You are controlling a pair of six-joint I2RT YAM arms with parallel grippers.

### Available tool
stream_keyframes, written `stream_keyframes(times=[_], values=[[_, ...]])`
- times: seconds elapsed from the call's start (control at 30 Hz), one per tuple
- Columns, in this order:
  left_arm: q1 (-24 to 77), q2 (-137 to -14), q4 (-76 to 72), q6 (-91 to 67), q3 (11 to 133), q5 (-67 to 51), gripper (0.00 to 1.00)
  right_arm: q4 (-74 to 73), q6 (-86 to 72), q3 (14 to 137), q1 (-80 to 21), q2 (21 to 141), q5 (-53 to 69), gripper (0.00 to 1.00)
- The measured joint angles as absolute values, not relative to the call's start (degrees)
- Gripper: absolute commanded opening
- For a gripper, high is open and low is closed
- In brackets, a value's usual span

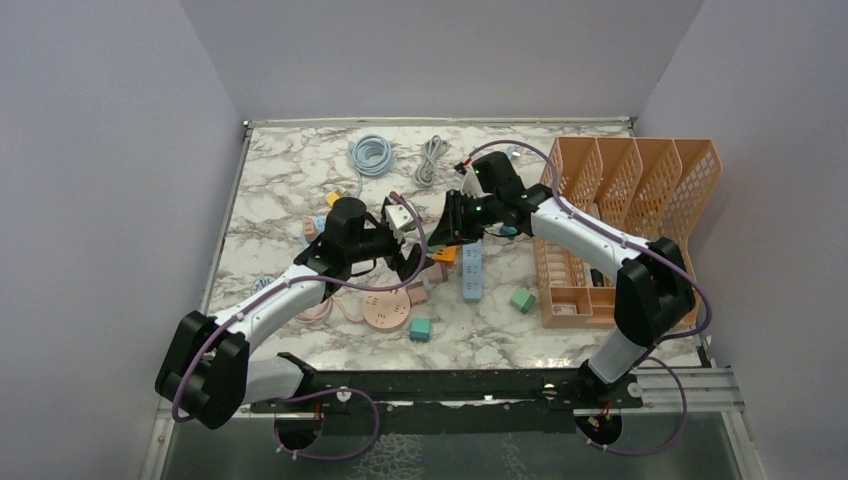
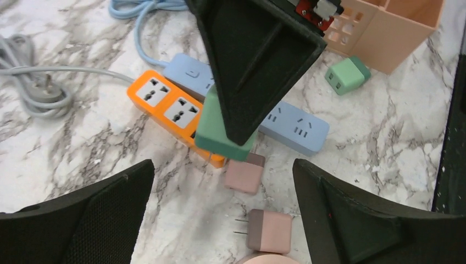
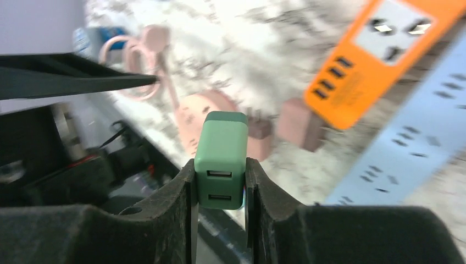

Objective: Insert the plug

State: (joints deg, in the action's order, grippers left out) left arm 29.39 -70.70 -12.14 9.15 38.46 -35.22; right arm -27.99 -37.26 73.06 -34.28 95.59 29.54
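Note:
My right gripper (image 3: 220, 165) is shut on a green plug (image 3: 221, 157), a small block with two USB ports facing the camera. In the left wrist view this green plug (image 2: 222, 129) hangs from the right gripper's black finger (image 2: 258, 60), just over the near end of the orange power strip (image 2: 170, 107). A blue power strip (image 2: 291, 124) lies behind it. My left gripper (image 2: 222, 176) stands open above the marble, with nothing between its fingers. In the top view the left gripper (image 1: 408, 250) and right gripper (image 1: 452, 232) are close together mid-table.
Two pink plugs (image 2: 244, 176) (image 2: 269, 231) lie below the left gripper. A round pink socket hub (image 1: 386, 310), a teal plug (image 1: 420, 329) and a green plug (image 1: 522, 299) sit nearer the front. An orange file rack (image 1: 630, 200) stands right. Coiled cables (image 1: 372, 153) lie at the back.

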Motion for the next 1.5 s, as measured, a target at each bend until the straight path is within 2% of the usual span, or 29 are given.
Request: stream_keyframes(times=[0.13,0.27,0.37,0.53,0.77,1.5], values=[[29.39,-67.40,-13.43,6.26,37.54,-29.87,0.99,-32.32,-34.30,74.41,-33.71,95.48,19.18,0.01],[29.39,-64.47,-14.04,-0.51,37.08,-18.98,0.99,-35.90,-31.22,76.64,-32.03,95.90,10.13,0.01],[29.28,-63.64,-12.56,-8.27,37.30,-9.41,0.99,-37.63,-29.41,78.11,-30.98,97.58,5.26,0.01],[27.49,-63.90,-5.06,-20.73,39.75,-0.16,0.99,-40.36,-27.31,80.86,-30.26,103.11,0.56,0.01],[23.77,-64.36,0.21,-28.84,40.91,1.10,0.99,-41.91,-25.96,82.59,-30.28,106.43,-0.58,0.01],[23.75,-64.34,1.52,-28.80,40.73,1.13,0.99,-48.66,-24.25,86.96,-30.28,108.97,0.80,0.01]])
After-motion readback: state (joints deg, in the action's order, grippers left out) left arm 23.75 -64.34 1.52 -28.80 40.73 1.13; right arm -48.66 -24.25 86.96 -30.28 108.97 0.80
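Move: The socket near the far end of the blue power strip lies about 6 cm ahead of my right hand, which already grips the green plug, some 10 cm to its right and 12 cm below. The orange strip's middle is 5 cm left of that socket; the teal plug stands about 9 cm right of it and 1 cm farther out. The nearer pink plug lies 2 cm back, 2 cm right and 13 cm below my right hand. From my left hand the socket is roughly 6 cm ahead, 12 cm right and 14 cm below. Keeping my grip on the green plug, I sweep my right hand about 10 cm right and some 6 cm forward, sinking 7 cm over the blue strip and rolling the wrist about 35 degrees until the fingers point almost straight down; then I hover there, easing slightly back. My left hand, already open and free of the plug, backs off about 10 cm left and 5 cm forward, turning some 50 degrees counter-clockwise and tipping down. ##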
